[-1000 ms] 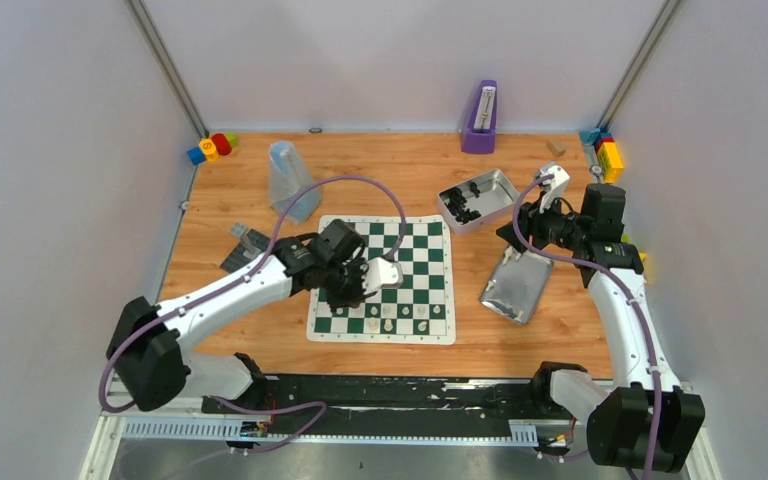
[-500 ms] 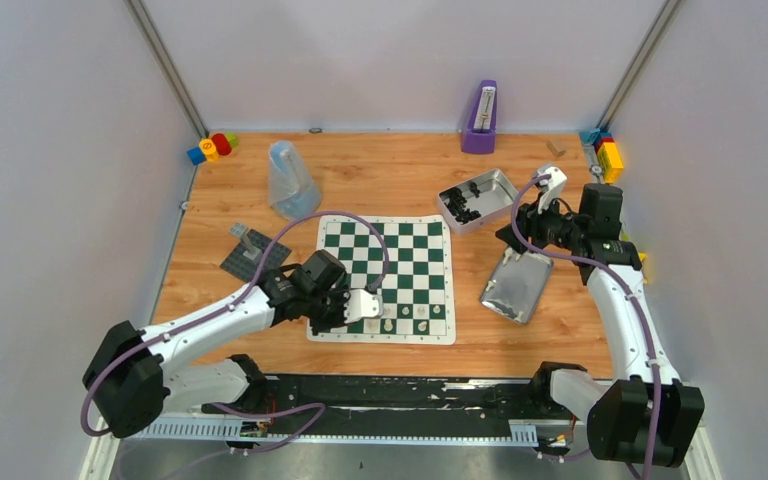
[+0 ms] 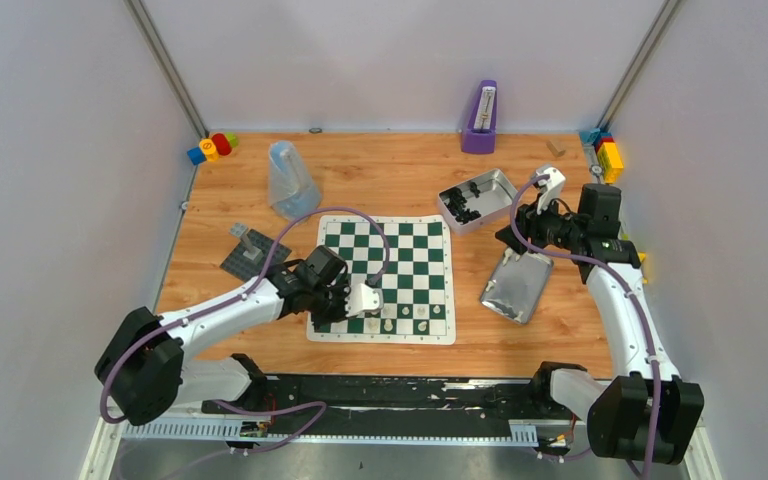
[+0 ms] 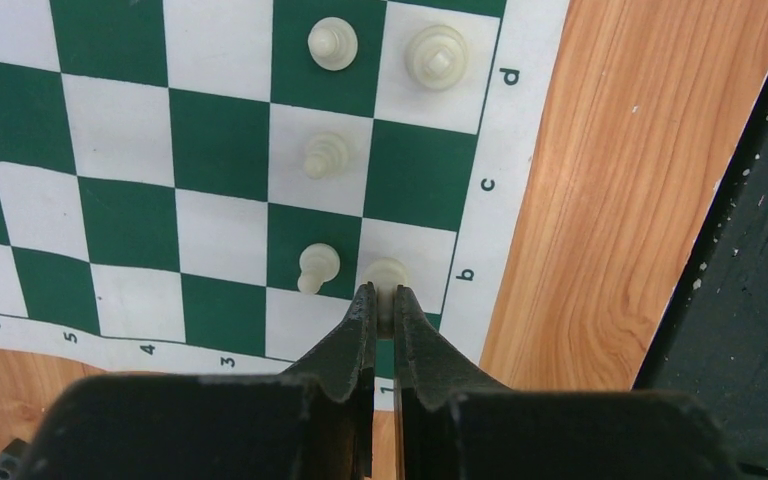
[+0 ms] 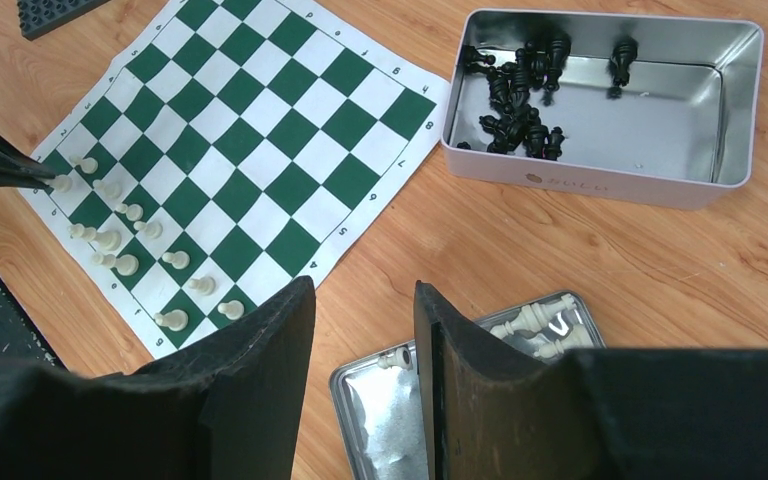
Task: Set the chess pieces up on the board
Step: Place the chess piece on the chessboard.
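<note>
The board [image 3: 400,250] is a green-and-white checked mat lying in the middle of the table. Several cream chess pieces [image 3: 388,318] stand on its two nearest rows. My left gripper [image 4: 383,292] is at the board's near left corner, shut on a cream chess piece [image 4: 387,272] over the white square by the letter b. A pawn [image 4: 318,268] stands just left of it. In the right wrist view the same held piece [image 5: 60,183] shows at the left fingers' tip. My right gripper [image 5: 363,290] is open and empty above a tin lid [image 5: 400,420] holding loose cream pieces [image 5: 550,325].
A silver tin [image 3: 477,200] of black pieces sits right of the board. A dark grey plate with a post [image 3: 250,250] lies left of it. A clear plastic bag [image 3: 288,180], a purple box [image 3: 480,118] and coloured blocks [image 3: 210,147] stand farther back. A black rail [image 4: 740,250] runs along the near edge.
My left gripper has come down a little at the board's near left corner, still shut on the piece. The right arm has not moved.
</note>
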Controlling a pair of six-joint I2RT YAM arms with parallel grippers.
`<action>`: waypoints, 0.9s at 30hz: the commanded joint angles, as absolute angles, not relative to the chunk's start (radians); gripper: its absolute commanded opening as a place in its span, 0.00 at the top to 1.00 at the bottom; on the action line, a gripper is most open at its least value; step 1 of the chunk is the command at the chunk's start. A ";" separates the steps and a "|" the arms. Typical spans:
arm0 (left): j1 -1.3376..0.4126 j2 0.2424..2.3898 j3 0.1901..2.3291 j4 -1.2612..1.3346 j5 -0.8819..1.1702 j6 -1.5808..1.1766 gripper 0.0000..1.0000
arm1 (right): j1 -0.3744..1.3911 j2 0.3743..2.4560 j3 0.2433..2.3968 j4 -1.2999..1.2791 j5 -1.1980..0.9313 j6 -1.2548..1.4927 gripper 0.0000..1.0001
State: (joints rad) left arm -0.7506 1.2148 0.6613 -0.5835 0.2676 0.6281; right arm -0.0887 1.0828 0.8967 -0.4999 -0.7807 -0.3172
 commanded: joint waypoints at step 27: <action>-0.742 1.262 0.700 -0.593 0.289 0.621 0.61 | -0.093 1.098 0.897 -0.517 -0.806 -0.345 0.57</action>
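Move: The left hand already holds a white chess piece just over its square, b1, whose middle lies about 4 cm below the hand point and 1 cm back. The b2 pawn stands about 2 cm ahead, level left-to-right, and the c2 pawn 2 cm ahead and 3 cm right; the piece on d1 is about 6 cm right and 1 cm back. From the idle right hand, b1 is roughly 30 cm left, 14 cm back and 20 cm lower. The left hand sinks gently, about 1.5 cm in all, while easing back just under 1 cm towards the near edge of the board, and sets the piece it has been pinching by its top down on b1, the wrist tilting barely 5 degrees. Around halfway the fingers begin to part, slowly and then faster, to about a third of their range, letting go of the piece while the hand still creeps down around its top. ##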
